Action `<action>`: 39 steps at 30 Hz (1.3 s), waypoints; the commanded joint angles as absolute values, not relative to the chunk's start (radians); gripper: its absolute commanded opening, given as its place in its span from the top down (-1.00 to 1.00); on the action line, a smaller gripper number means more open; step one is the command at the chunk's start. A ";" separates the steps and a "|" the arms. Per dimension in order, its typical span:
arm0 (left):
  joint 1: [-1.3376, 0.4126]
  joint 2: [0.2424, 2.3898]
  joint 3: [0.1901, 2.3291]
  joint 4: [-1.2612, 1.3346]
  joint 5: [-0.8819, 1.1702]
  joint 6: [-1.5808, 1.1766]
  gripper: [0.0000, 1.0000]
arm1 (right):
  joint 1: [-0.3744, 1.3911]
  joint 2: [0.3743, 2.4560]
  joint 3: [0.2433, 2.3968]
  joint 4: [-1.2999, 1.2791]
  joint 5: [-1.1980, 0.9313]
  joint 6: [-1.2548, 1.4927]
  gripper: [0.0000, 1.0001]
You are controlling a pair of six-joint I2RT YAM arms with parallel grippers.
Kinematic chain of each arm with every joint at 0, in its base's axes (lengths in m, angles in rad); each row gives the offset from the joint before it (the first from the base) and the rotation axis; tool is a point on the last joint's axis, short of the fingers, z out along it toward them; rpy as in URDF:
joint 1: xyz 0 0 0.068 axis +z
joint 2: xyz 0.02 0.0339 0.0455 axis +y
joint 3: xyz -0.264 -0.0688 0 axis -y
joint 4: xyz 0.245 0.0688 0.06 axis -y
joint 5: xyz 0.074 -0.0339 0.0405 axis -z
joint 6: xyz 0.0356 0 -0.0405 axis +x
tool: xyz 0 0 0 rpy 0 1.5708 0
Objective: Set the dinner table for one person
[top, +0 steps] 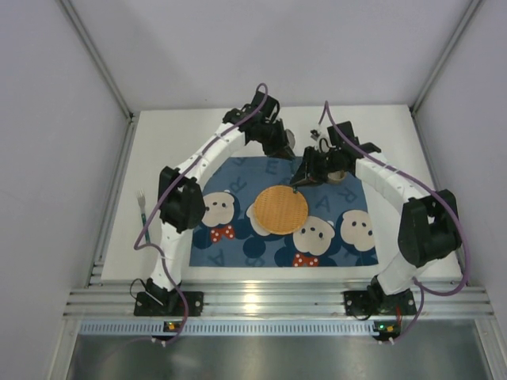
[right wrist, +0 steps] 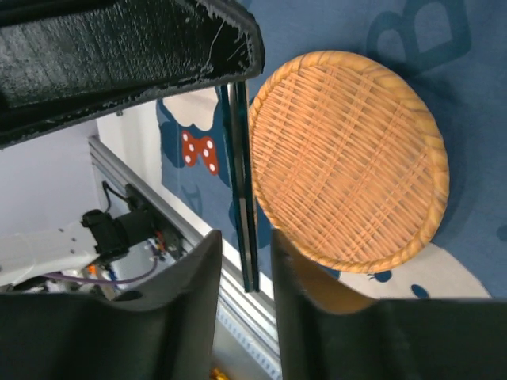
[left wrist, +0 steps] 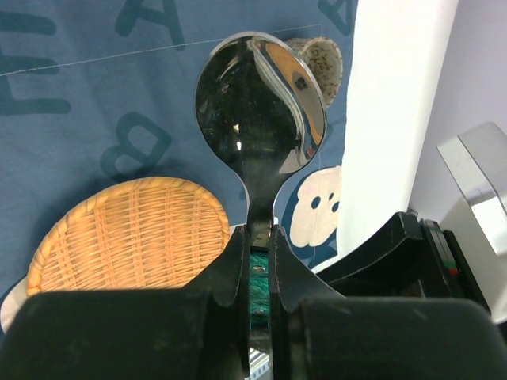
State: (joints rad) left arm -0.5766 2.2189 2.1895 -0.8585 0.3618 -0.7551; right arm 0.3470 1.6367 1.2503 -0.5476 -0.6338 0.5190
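My left gripper point(top: 282, 147) point(left wrist: 260, 233) is shut on the neck of a shiny metal spoon point(left wrist: 257, 103) with a green handle, held above the far part of the blue bear-printed placemat point(top: 238, 172). My right gripper point(top: 306, 176) point(right wrist: 245, 237) is open, its fingers either side of a thin dark bar point(right wrist: 242, 198) that hangs from the black gripper above; they do not touch it. A round woven plate point(top: 280, 210) point(right wrist: 348, 158) point(left wrist: 127, 233) lies in the middle of the placemat on the white dinner table point(top: 158, 158).
A fork point(top: 141, 204) lies on the bare table left of the placemat. A speckled cup point(left wrist: 321, 67) point(top: 341, 176) stands at the placemat's far right, beside the right gripper. Metal rails point(top: 269, 301) run along the near edge, and grey walls enclose the table.
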 commanded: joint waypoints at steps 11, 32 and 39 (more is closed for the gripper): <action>-0.580 2.063 2.060 -0.724 0.411 -0.762 0.26 | 0.298 1.551 1.186 -0.515 -0.563 0.488 1.00; -0.119 1.723 1.482 -0.871 -0.037 -0.519 -0.76 | 0.183 1.439 0.942 -0.738 -0.500 0.310 1.00; 0.029 1.687 1.315 -0.833 -0.058 -0.469 -0.73 | 0.183 1.577 0.946 -0.732 -0.488 0.325 1.00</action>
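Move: The left hand already holds the spoon by its neck, the spoon's middle about 4 cm back and 1 cm right of that hand. From the right hand, whose fingers straddle the handle near its end, that middle is some 5 cm ahead and 1 cm left, level with it. The woven plate lies about 2 cm back, 4 cm left and 13 cm below the right hand; the cup 9 cm ahead, 14 cm right, 11 cm below. Right closes on the spoon's handle; left opens, retreating 35 cm left; right brings the spoon back-right and down. ##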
